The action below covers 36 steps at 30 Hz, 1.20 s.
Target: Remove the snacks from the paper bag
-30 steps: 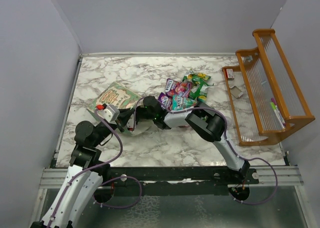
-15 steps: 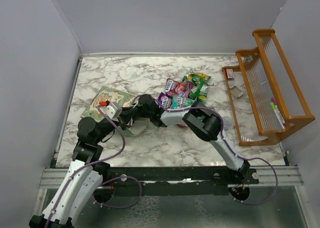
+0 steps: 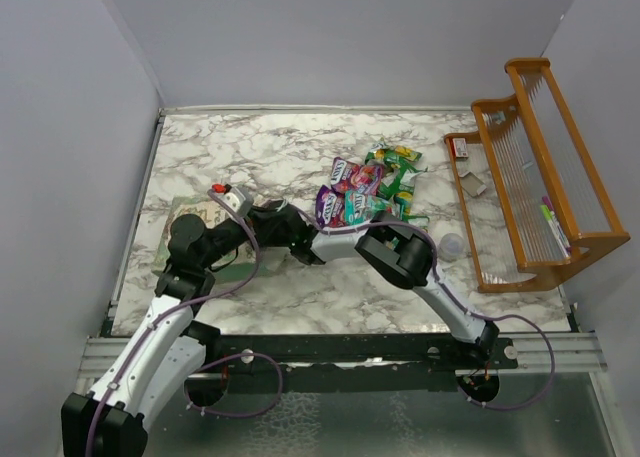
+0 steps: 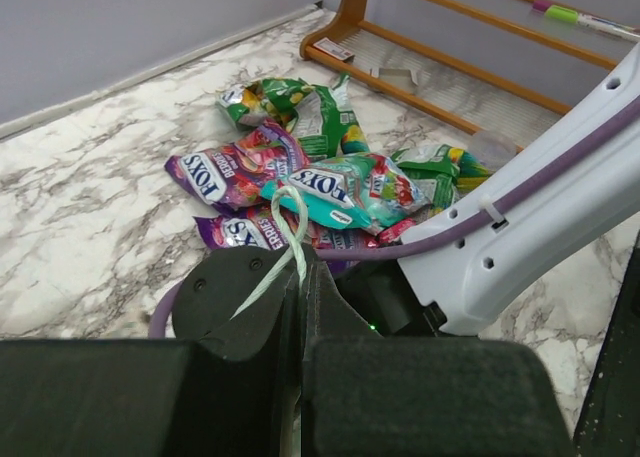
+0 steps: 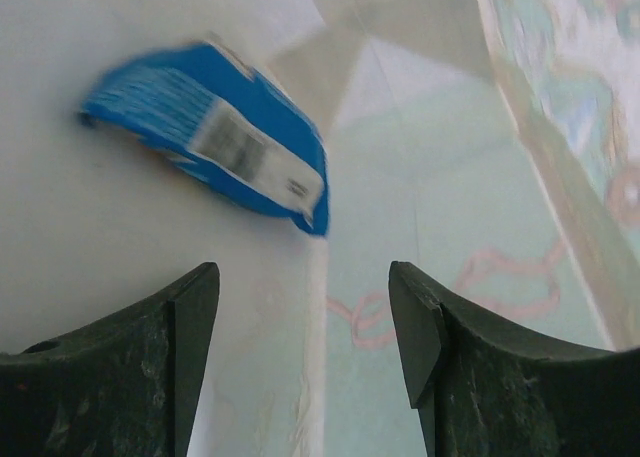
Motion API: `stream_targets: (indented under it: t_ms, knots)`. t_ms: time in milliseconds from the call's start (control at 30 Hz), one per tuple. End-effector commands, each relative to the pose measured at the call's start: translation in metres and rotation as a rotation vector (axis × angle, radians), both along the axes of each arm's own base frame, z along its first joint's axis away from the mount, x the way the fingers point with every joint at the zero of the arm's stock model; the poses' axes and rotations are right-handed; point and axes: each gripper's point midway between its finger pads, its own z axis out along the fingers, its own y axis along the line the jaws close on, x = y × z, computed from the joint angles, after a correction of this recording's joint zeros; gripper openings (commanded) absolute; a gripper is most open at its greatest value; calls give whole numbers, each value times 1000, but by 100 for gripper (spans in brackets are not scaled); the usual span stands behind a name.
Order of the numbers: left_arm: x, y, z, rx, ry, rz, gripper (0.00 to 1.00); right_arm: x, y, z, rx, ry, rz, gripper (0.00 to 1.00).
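Note:
The pale-green paper bag lies at the table's left, mostly covered by my left arm. My left gripper is shut on the bag's thin pale-green string handle. In the right wrist view I look into the bag's cream inside. My right gripper stands open there with nothing between its fingers. A blue snack packet lies just beyond them, not touched. Several purple, pink, teal and green snacks lie piled on the marble outside the bag.
An orange wooden rack stands along the right edge. A small translucent cup sits in front of it, close to my right arm's elbow. Grey walls close off the left and back.
The bag has shifted left and nearer. The right arm has followed left, deeper into the bag, and its jaws have spread a little wider.

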Motion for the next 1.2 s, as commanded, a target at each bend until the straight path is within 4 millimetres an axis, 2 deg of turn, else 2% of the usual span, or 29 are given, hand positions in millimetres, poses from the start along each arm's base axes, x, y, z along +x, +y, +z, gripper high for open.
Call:
stream_targets:
  t_ms: [0, 133, 200, 467, 733, 900, 1000, 1100, 1167]
  knots:
    - [-9, -15, 34, -64, -65, -102, 0, -4, 17, 7, 70, 11, -15, 69]
    - [-2, -18, 39, -82, -25, -98, 0, -17, 22, 1, 69, -39, 33, 67]
    - [8, -17, 41, -84, 11, -61, 0, -25, 23, 7, 98, -68, 56, 67]
    - [33, 1, 41, -49, 56, 107, 0, -38, -1, 12, 129, -91, 59, 67]
    - [44, 0, 32, 39, 57, 100, 0, -56, -8, 19, 128, -131, 140, 65]
    - [40, -5, 32, 40, 57, 63, 0, -72, -4, 13, 85, -146, 248, 54]
    - [38, -6, 30, 19, 65, 56, 0, -76, 2, 11, 71, -152, 284, 39]
    - [36, -6, 28, 6, 79, 57, 0, -63, 9, 14, 86, -136, 230, 25]
    - [34, -5, 27, 10, 80, 61, 0, -44, 8, 28, 145, -113, 129, 17]
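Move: The right hand is inside the paper bag; the blue snack packet lies roughly 9 cm to its left, 6 cm back and 5 cm lower. Outside, the purple packet is about 19 cm to this hand's right and 1 cm ahead, with the teal packet some 27 cm right and 2 cm ahead, both about 4 cm lower. From the left hand the blue packet is some 14 cm left, 2 cm back and 23 cm down. Still pinching the bag's string handle, the left hand travels about 4 cm forward, rising some 3 cm on the way and sinking most of that again. The right hand, inside the bag, dips slightly left and returns while drawing back about 5 cm, seeming to push the bag along; it turns some 10 degrees counter-clockwise, and late on its wide-open fingers close to about a quarter open, beside the blue packet rather than around it. ##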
